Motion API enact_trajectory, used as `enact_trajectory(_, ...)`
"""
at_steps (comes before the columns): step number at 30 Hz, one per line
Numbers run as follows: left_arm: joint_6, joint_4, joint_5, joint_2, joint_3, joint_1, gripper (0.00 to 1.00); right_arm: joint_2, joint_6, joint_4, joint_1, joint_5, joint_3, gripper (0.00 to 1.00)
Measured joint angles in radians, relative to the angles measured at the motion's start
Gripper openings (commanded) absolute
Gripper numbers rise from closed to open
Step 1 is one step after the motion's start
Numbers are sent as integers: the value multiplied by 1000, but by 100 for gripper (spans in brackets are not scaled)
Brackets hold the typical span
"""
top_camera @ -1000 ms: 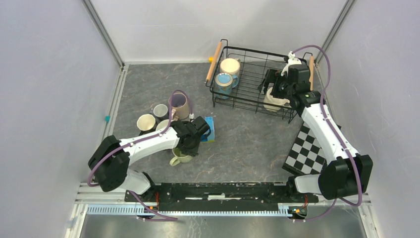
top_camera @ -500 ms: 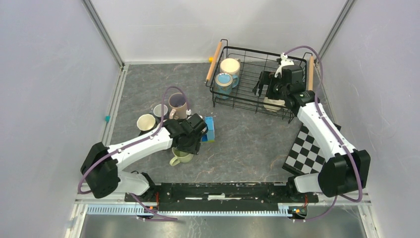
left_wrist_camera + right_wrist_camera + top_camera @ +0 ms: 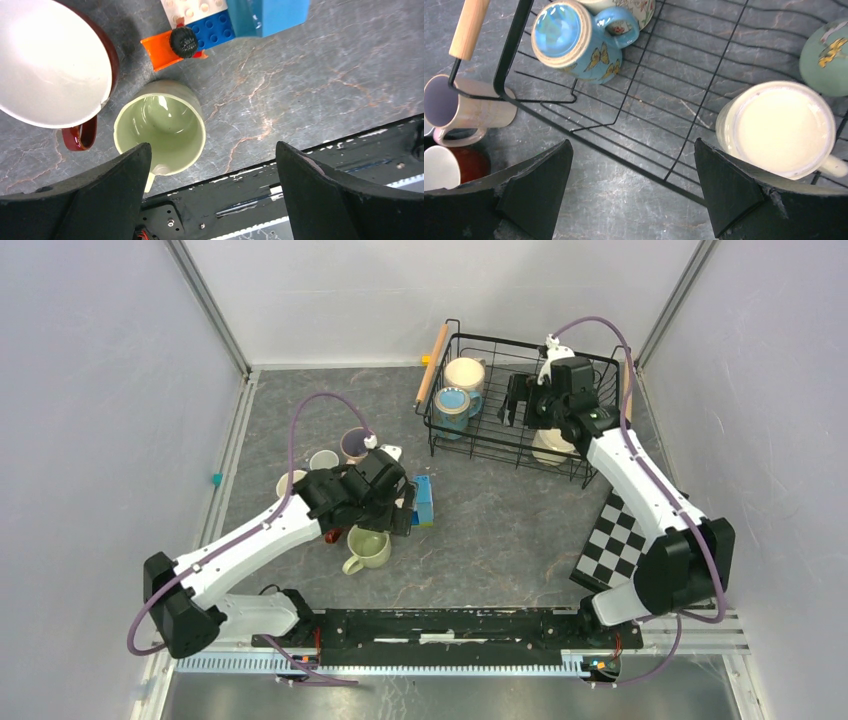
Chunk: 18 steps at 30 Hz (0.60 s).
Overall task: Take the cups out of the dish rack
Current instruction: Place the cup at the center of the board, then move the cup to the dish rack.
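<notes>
The dish rack [image 3: 490, 447] stands at the back right. It holds a cream cup [image 3: 465, 373], a blue cup [image 3: 452, 405] and, at its near right, another cream cup [image 3: 553, 446]. My right gripper [image 3: 525, 408] hovers open over the rack's middle. In the right wrist view the blue cup [image 3: 569, 40], the cream cup [image 3: 781, 127] and a teal cup [image 3: 826, 55] lie within the rack's wire [image 3: 512, 45], with nothing between the right gripper [image 3: 633, 145] fingers. My left gripper [image 3: 212, 150] is open above a pale green mug [image 3: 160, 127], which stands upright on the table beside a dark red mug [image 3: 50, 60].
Pink-beige [image 3: 355, 445], grey [image 3: 322, 460] and cream [image 3: 290, 483] mugs cluster left of centre. A blue-and-orange toy block [image 3: 215, 25] lies just beyond the green mug. A checkered board [image 3: 615, 540] sits at the near right. The arms' black base rail [image 3: 300, 180] runs along the near edge.
My left gripper has opened, let go of the pale green mug and lifted off it. My right gripper has moved left across the rack, away from the near-right cream cup.
</notes>
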Motion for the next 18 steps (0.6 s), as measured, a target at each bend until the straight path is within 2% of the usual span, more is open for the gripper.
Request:
enact_trajectory(9, 45, -31, -1, -28, 161, 10, 100, 133, -71, -82, 3, 100, 194, 98)
enact_trajectory(18, 63, -4, 8, -20, 295, 11, 100, 356, -184, -108, 3, 41, 355, 98)
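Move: For my right hand, the cream cup at the rack's far left lies about 10 cm ahead, 10 cm left and 16 cm below. The blue cup is 8 cm nearer than that cup and 3 cm farther left. That cream cup is some 32 cm ahead and 16 cm right of my left hand. The green cup is 3 cm behind my left hand, 4 cm left and 12 cm below; the toy blocks are 5 cm ahead, 2 cm right. My left hand, empty and already clear of the green cup, keeps climbing about 11 cm with a little forward and rightward drift, its wide-open fingers swinging outward nearly 20 degrees. Meanwhile I send my open right hand some 7 cm forward over the empty middle of the rack towards the cream cup, rising slightly before dipping about 4 cm and rolling some 10 degrees, left side down. ##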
